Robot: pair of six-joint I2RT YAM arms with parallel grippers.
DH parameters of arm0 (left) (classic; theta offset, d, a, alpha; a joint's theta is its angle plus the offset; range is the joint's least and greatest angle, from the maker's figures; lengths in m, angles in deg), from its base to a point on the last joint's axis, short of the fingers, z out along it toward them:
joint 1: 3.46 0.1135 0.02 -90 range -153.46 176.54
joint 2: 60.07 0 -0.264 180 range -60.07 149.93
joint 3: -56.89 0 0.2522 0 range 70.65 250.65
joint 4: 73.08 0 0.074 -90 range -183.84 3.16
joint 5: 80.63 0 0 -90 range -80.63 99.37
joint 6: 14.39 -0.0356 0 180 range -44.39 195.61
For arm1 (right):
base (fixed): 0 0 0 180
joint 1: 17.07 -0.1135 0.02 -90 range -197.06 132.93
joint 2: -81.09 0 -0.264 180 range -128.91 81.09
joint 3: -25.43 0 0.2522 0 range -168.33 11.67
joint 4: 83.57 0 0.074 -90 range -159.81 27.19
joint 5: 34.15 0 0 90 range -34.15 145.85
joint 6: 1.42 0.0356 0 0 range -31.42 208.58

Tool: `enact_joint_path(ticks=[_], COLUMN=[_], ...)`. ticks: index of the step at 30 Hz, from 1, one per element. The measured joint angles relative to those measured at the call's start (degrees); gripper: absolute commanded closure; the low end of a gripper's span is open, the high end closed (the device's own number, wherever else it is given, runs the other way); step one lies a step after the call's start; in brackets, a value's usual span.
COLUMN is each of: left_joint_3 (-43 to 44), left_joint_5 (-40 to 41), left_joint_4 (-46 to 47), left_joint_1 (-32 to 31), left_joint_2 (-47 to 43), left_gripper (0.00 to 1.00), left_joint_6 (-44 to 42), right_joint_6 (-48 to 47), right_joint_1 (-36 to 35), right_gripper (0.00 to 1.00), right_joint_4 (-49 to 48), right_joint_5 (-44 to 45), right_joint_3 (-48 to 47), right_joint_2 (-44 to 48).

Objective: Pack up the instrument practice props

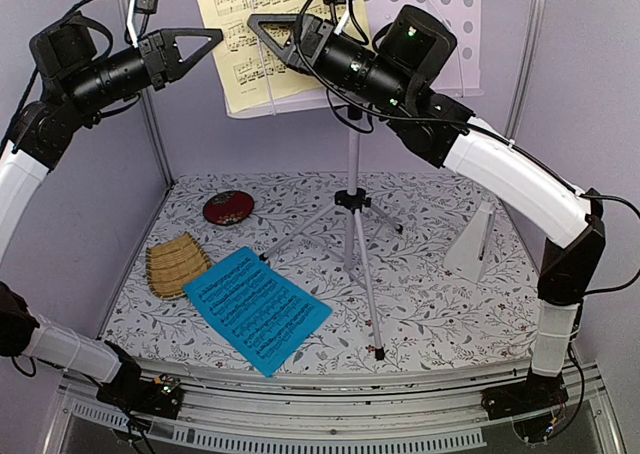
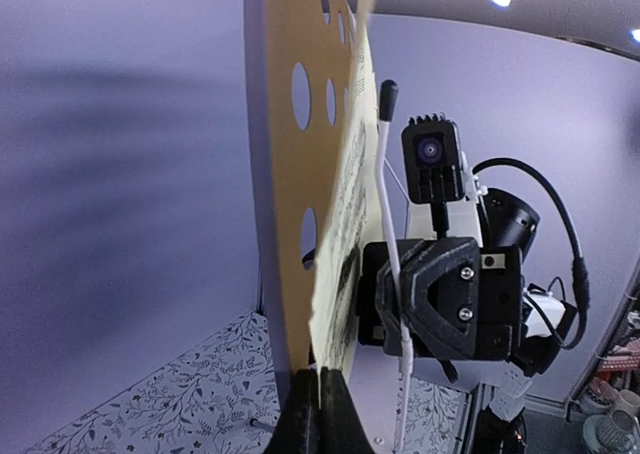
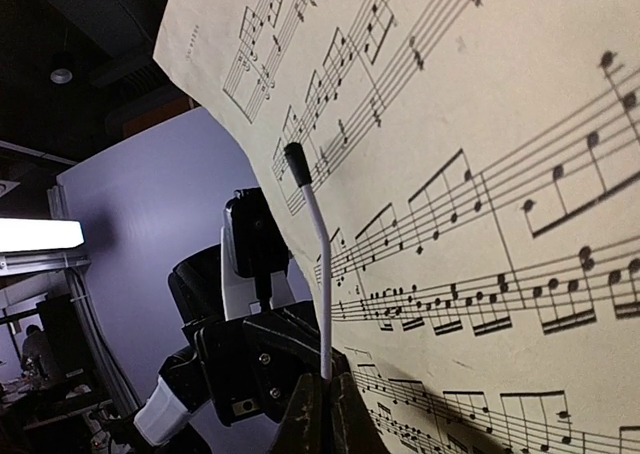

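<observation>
A pale-yellow music sheet (image 1: 262,36) rests on the white perforated stand desk (image 1: 440,24), which stands on silver tripod legs (image 1: 352,244). My left gripper (image 1: 214,40) is at the sheet's left edge. In the left wrist view it (image 2: 320,372) is shut, and the sheet's edge (image 2: 345,234) runs down into the jaws beside the desk (image 2: 280,174). My right gripper (image 1: 256,24) faces it and is shut (image 3: 327,379) on the stand's white page-holder wire (image 3: 318,274), in front of the sheet (image 3: 480,174). A blue music sheet (image 1: 258,309) lies on the table. The white pyramid metronome (image 1: 475,239) stands at the right.
A round red dish (image 1: 228,207) and a yellow woven bamboo tray (image 1: 177,264) lie on the left of the floral table. Lilac walls close in the back and sides. One tripod leg (image 1: 368,304) reaches toward the front edge.
</observation>
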Motion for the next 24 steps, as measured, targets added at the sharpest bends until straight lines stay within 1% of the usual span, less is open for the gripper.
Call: enact_joint_path(ticks=[8,10,12,14,19,21,22,24], left_joint_3=[-0.66,-1.62,-4.35,-7.65,-17.62,-21.55,-23.52,-28.06], left_joint_5=[2.25,3.08,4.35,5.84,9.99,11.06,11.37,11.69], left_joint_4=[0.28,1.03,2.95,4.94,10.4,12.09,12.87,14.62], left_joint_1=[0.09,0.52,2.01,4.87,15.19,19.04,19.74,24.13], left_joint_2=[-1.92,-3.08,-5.14,-7.56,-14.16,-16.2,-16.98,-18.53], left_gripper=[1.0,1.0,1.0,1.0,1.0,1.0,1.0,1.0], left_joint_6=[1.01,1.51,2.51,3.78,9.29,11.26,12.61,14.71], right_joint_6=[-3.21,-3.78,-4.04,-4.22,-4.24,-4.24,-4.24,-4.24], right_joint_1=[0.02,0.04,0.07,0.07,0.07,0.07,0.07,0.07], right_gripper=[0.99,0.99,0.99,0.99,0.99,0.99,0.99,0.99], right_joint_4=[-0.83,-1.2,-1.29,-1.38,-1.75,-1.95,-2.01,-2.1], right_joint_5=[-1.79,-2.05,-2.12,-2.12,-1.92,-1.62,-1.4,-1.09], right_joint_3=[0.0,0.0,0.0,0.0,0.28,0.37,0.37,0.42], right_joint_2=[-0.15,-0.28,-0.31,-0.31,-0.31,-0.31,-0.31,-0.31])
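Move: The left gripper already pinches the left edge of the yellow music sheet, whose middle is about 10 cm to its right, 3 cm ahead and 5 cm up. The right gripper, shut on the stand's white holder rod, has the sheet's middle about 6 cm to its right and 4 cm ahead. From the left hand, the rod lies roughly 5 cm right and 1 cm ahead, and the perforated board's middle some 21 cm right and 6 cm ahead. Ease the left gripper about 1 cm up and back with the sheet's edge still pinched, then sweep it briskly some 16 cm left, drawing the sheet out from behind the rod and away from the stand. Sink about 5 cm towards the end, drifting forward, and swing the wrist about 30 degrees counter-clockwise. Keep the right gripper in place, shut on the rod. ##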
